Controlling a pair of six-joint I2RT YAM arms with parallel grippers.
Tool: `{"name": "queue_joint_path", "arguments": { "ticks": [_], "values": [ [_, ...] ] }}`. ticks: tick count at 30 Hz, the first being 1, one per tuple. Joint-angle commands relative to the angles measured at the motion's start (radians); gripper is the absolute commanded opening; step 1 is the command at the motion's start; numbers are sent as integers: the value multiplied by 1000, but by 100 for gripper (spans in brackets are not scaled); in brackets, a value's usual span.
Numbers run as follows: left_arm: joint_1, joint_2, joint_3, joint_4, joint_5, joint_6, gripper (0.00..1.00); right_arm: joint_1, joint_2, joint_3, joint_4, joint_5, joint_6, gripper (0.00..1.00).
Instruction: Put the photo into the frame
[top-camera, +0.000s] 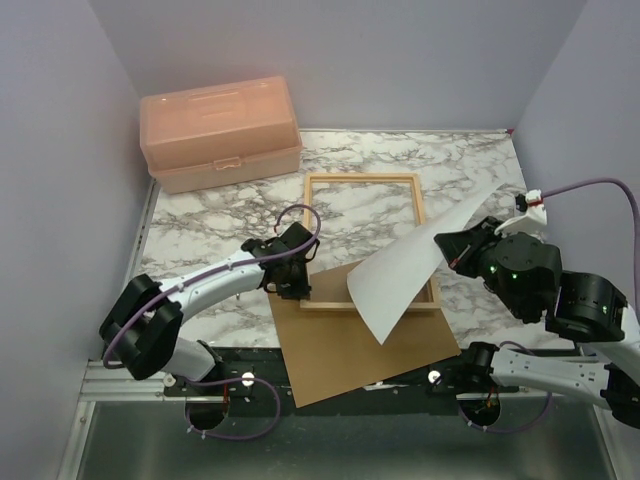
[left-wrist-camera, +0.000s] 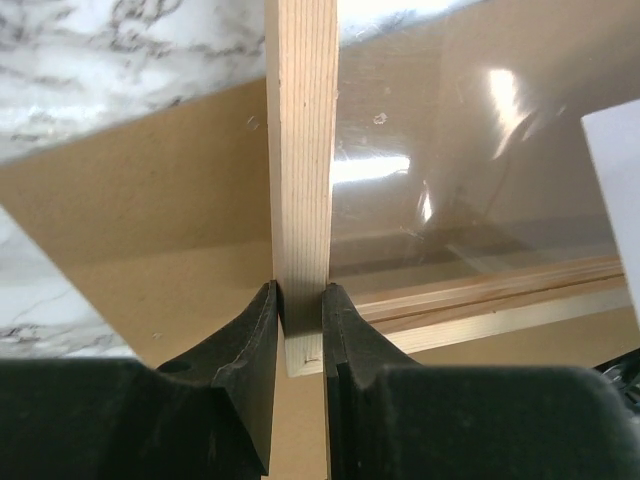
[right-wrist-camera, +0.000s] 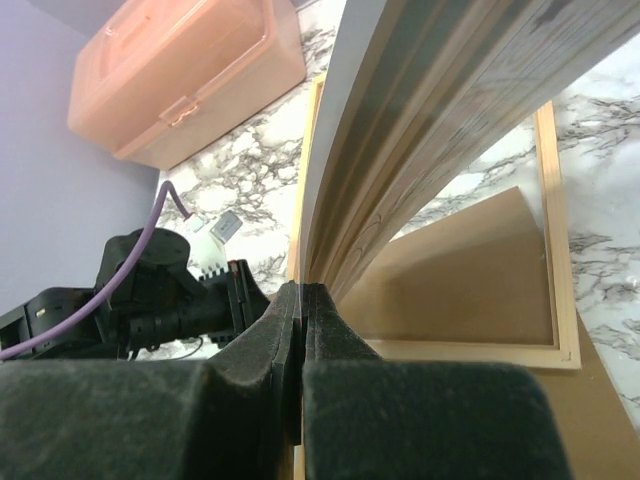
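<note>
The frame of thin light-wood bars lies flat on the marble table, its near end resting on a brown backing board. My left gripper is shut on the frame's left bar just at the near-left corner. The photo hangs curved over the frame's right half with its white back up. My right gripper is shut on its right edge. In the right wrist view the photo arches up and away from the pinched fingers. A reflective glass sheet sits inside the frame.
A peach plastic toolbox stands at the back left, beyond the frame. The backing board reaches to the table's near edge between the two arm bases. Purple walls close in both sides.
</note>
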Motion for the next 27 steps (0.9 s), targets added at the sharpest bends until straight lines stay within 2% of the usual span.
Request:
{"name": "queue_joint_path", "arguments": {
  "ticks": [1, 11, 18, 20, 21, 23, 27],
  "values": [
    [-4, -121, -90, 22, -10, -9, 0, 8, 22, -14, 79, -56, -38, 1],
    [-10, -377, -326, 24, -2, -56, 1, 8, 93, -26, 207, -205, -126, 0],
    [-11, -416, -404, 45, -1, -89, 28, 8, 128, -38, 272, -285, -145, 1],
    [-10, -410, -406, 38, -3, -89, 44, 7, 131, -40, 285, -298, -149, 1],
    [-10, -408, -405, 31, -4, -89, 47, 7, 131, -41, 289, -302, -151, 1],
    [-10, -411, -400, 17, -11, -88, 62, 9, 136, -40, 290, -308, -156, 1],
    [-10, -450, -385, -13, -11, -92, 74, 7, 143, -40, 293, -321, -164, 1]
  ]
}}
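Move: The frame is still pinched near its near-left corner, which lies some 3 cm back from the left fingers. It is to be set down about 7 cm back, 6 cm left and 3 cm below them. The backing board's middle is roughly 5 cm back and 14 cm right of that hand, 4 cm lower. From the right hand, which holds the photo, the frame's middle lies about 20 cm ahead, 11 cm left and 31 cm below. The frame is drawn back and left by its left side bar, some 9 cm level, and lowered about 3 cm towards the left edge of the backing board; there the left hand stops and opens its fingers to let go. The photo, still pinched high up by the right hand, is carried about 9 cm left over the frame, that wrist turning some 20 degrees counter-clockwise. ##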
